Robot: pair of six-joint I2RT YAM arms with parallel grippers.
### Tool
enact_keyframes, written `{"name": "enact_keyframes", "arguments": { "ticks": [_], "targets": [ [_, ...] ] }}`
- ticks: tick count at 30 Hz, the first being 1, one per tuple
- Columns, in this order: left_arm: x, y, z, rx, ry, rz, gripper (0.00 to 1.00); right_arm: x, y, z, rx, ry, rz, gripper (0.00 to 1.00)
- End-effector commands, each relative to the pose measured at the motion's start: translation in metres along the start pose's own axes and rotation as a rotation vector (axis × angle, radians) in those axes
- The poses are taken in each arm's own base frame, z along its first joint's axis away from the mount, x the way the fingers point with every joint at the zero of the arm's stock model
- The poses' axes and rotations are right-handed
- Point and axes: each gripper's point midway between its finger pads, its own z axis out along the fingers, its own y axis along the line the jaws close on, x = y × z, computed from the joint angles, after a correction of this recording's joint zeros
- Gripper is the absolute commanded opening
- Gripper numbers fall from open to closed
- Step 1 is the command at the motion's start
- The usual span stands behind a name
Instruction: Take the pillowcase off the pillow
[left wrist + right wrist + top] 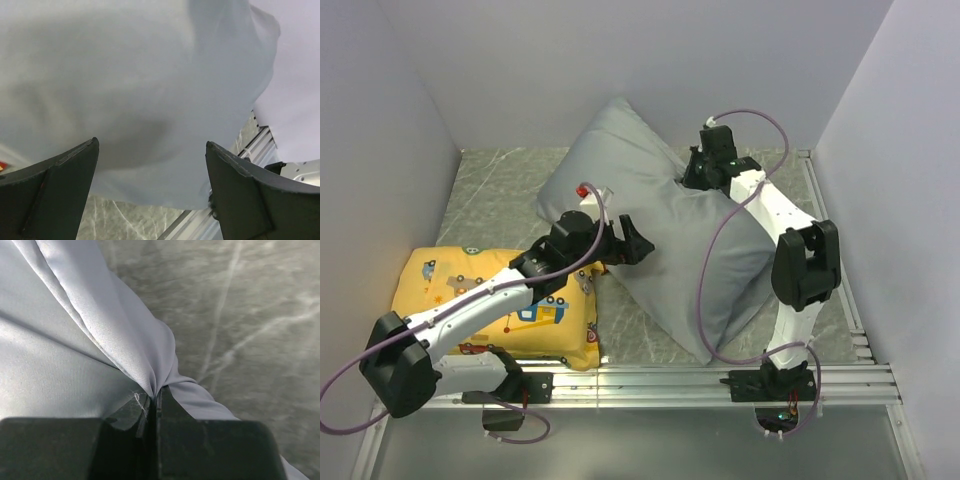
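The grey pillowcase (665,235) covers the pillow, which stands tilted in the middle of the table; the white pillow itself is hidden inside. My right gripper (697,172) is shut on a pinch of the pillowcase (105,340) at its upper right edge, fabric folds gathering between the fingertips (170,400). My left gripper (638,243) is open at the pillowcase's left side. In the left wrist view the pillowcase (140,90) hangs just beyond the two spread fingers (65,175), its lower edge lifted off the table.
A yellow cushion with cartoon vehicle prints (500,305) lies at the front left under my left arm. The marbled grey tabletop (500,190) is walled at the back and sides. A metal rail (720,375) runs along the near edge.
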Motion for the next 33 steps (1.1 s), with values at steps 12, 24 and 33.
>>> {"name": "enact_keyframes", "arguments": {
  "ticks": [12, 24, 33],
  "targets": [
    [0.038, -0.082, 0.011, 0.031, 0.061, 0.292, 0.95, -0.049, 0.035, -0.044, -0.098, -0.156, 0.0, 0.41],
    [0.058, -0.036, 0.078, -0.263, 0.053, 0.358, 0.66, -0.084, -0.017, -0.145, 0.039, -0.349, 0.112, 0.77],
    [0.002, 0.034, 0.112, -0.42, 0.01, 0.181, 0.0, -0.012, -0.032, -0.19, -0.044, -0.345, 0.139, 0.77]
  ]
}}
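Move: The stretch of pillowcase that the open left hand will pinch, on the near side, lies some 10 cm to its right, about level fore and aft, and 7 cm below. From that hand the far edge fold is about 18 cm ahead and 12 cm right, the loose near corner roughly 19 cm back and 17 cm right, and the yellow cushion about 10 cm back and 32 cm left. The right hand still pinches that far edge fold; the left hand's stretch lies some 20 cm back and 3 cm left of it. The left hand swings back and to the right over the near side of the pillowcase with open fingers, then sinks about 7 cm and comes forward, rolling some 25 degrees so its left side rises, and shuts on the cloth, still travelling forward with the pinch. Meanwhile the right hand holds its place while its fingers open and let go of the far edge fold, then lifts about 13 cm and draws back and to the right over the pillowcase, roughly 10 cm each way, its fingers tipping upward. ##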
